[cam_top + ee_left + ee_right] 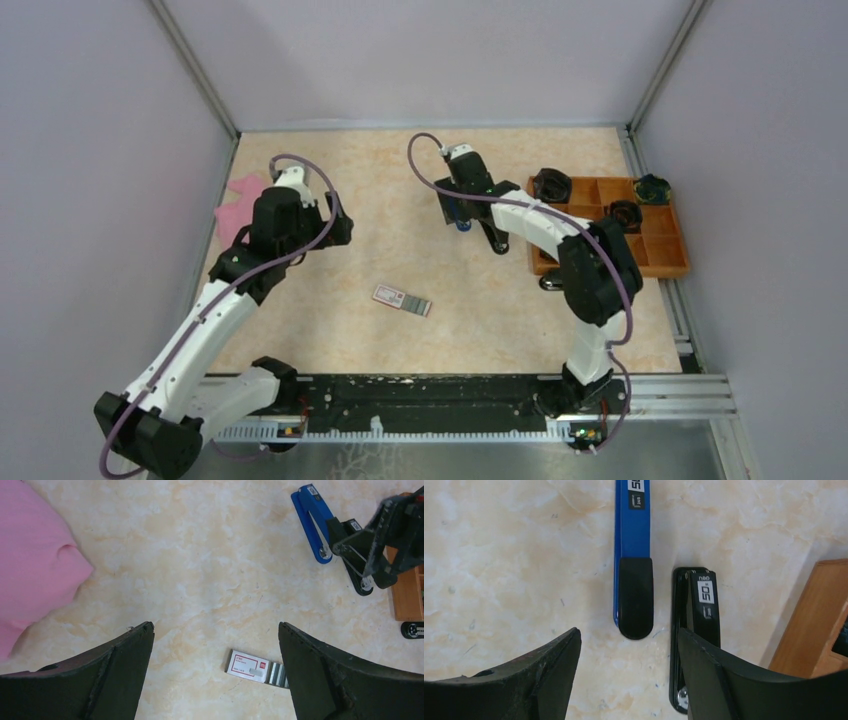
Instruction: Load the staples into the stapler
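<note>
The staples (401,298) are a small white box with red print and a grey strip sticking out, lying flat mid-table. In the left wrist view the box (247,666) lies below the tip of the right finger, partly hidden by it. A blue stapler (634,555) and a black stapler (696,625) lie side by side. My right gripper (629,640) is open and empty above their near ends; its right finger overlaps the black one. My left gripper (216,630) is open and empty, up and to the left of the box. In the top view the right gripper (461,212) covers most of both staplers.
A pink cloth (240,205) lies at the far left by the wall. A wooden divided tray (655,255) with black items stands at the right. A small black object (550,283) lies at the tray's front corner.
</note>
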Motion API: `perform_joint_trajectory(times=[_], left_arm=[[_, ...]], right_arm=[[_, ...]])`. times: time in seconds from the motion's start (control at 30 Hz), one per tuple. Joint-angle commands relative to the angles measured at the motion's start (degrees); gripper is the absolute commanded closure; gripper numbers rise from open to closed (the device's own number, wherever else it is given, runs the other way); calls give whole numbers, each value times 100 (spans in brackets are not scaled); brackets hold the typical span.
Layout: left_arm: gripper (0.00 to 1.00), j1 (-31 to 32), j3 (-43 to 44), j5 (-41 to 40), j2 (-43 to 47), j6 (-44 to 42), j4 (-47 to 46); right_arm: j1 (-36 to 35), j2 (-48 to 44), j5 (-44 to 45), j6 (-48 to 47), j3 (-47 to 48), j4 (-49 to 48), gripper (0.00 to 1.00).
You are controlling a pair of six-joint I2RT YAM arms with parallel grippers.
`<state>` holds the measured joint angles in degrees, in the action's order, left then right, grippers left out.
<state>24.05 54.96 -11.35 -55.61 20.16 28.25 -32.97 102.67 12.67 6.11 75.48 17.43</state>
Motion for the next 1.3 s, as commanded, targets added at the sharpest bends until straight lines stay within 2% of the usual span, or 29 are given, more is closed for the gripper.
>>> perform_joint_trajectory(times=[0.0,0.13,0.23,0.43,0.6,0.9,1.27], left_arm=[[1,-98,-136,428,-101,-276,-232],[1,-294,-111,734,-286,-265,-193],[1,-622,-144,1311,-389,-234,-261],[1,-1300,-327,2510,-465,-188,-599],[1,-1421,-362,2782,-485,-118,-654],[1,-1353,-554,3121,-474,692,-850],[7,-346,-1253,2827,-353,1803,-1722]], right_arm=[[102,644,187,29,815,170,30],[157,1276,386,25,1377,308,39],[185,1703,348,-3,1712,399,47],[195,2038,220,52,2146,711,78],[186,1603,-90,229,1841,596,100],[-81,315,-454,944,618,-153,100],[-655,-1347,-704,1970,-852,-1290,100]])
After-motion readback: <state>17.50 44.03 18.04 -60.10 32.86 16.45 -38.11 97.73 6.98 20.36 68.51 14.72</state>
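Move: The blue stapler's middle lies about 8 cm ahead of the open right hand, 2 cm to its left and some 8 cm below. The black stapler is about 3 cm ahead and 5 cm to the right, the staples about 17 cm back and 13 cm left, both 8 to 10 cm below. From the left hand the blue stapler is roughly 18 cm ahead, 24 cm right and 20 cm down. Right hand reaches 8 cm forward-down, pinches blue stapler's black rear, draws back 11 cm, lifting; open left drifts down-right. ##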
